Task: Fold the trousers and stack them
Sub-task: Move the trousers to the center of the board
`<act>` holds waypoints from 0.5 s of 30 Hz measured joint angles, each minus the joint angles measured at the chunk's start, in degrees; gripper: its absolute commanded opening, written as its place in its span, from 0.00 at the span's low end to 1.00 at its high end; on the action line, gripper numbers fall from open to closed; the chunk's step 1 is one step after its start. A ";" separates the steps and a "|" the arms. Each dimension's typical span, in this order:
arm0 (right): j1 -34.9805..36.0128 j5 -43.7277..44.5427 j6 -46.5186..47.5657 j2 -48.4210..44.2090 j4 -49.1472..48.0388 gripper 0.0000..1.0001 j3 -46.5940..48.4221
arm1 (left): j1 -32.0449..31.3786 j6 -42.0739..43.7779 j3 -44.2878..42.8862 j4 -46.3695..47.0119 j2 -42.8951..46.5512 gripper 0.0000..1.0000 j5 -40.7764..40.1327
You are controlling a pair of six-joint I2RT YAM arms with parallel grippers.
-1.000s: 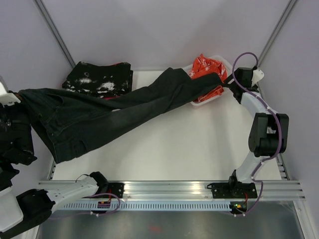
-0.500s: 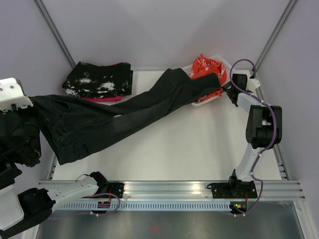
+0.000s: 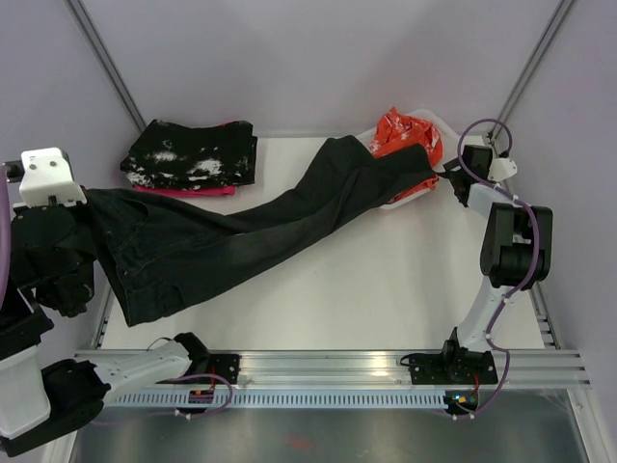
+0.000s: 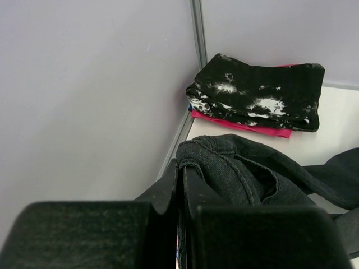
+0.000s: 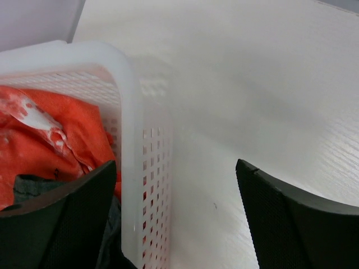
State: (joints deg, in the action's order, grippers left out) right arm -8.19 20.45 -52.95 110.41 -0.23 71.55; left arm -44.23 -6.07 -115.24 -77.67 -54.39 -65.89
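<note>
The black trousers (image 3: 251, 217) stretch slantwise across the table, from the left edge to the white basket (image 3: 439, 121) at the back right. My left gripper (image 3: 85, 207) is shut on their waistband (image 4: 235, 168), its fingertips (image 4: 180, 179) pressed together at the cloth's edge. The far leg end drapes over the basket, and a dark bit of cloth (image 5: 22, 188) shows inside it. My right gripper (image 3: 451, 178) (image 5: 179, 207) stands open astride the basket's perforated wall (image 5: 134, 140), one finger (image 5: 67, 213) inside, the other (image 5: 297, 218) over the table. It holds nothing.
Orange-red cloth (image 3: 400, 130) (image 5: 50, 134) fills the basket. A folded stack, black cloth speckled with white (image 3: 193, 154) (image 4: 263, 95) on a pink piece (image 4: 241, 124), sits at the back left by the wall post. Bare white table lies in front of the trousers.
My left arm has carried the waistband rightward, in over the table's left edge, and the trousers have slackened. My right gripper has shifted a little beside the basket and stays open.
</note>
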 measured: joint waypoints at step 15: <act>-0.20 0.83 -1.95 0.33 -0.20 0.08 2.03 | 0.00 -0.09 -0.55 -0.22 -0.57 0.02 -0.04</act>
State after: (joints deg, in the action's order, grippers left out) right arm -8.38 21.28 -54.89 110.74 -0.43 73.58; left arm -44.23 -6.15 -115.79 -77.89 -54.96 -65.93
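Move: The basket's right rim lies between the right hand's open fingers, about 3 cm left of the hand point and 1 cm ahead, roughly level with it. The trousers' loose end lies over the basket about 12 cm to the left, level fore and aft. The red-orange garment inside lies some 17 cm left and 4 cm ahead. From the raised left hand, the rim is roughly 78 cm right, 36 cm ahead and 41 cm below. The right fingers close from wide open to pinch the basket's right rim, one finger inside the basket and the other outside. As they close, the hand eases up a bit over 1 cm and forward about 1 cm, with hardly any turn. The left hand stays in place high up, fingers shut, and keeps its hold on the trousers. ##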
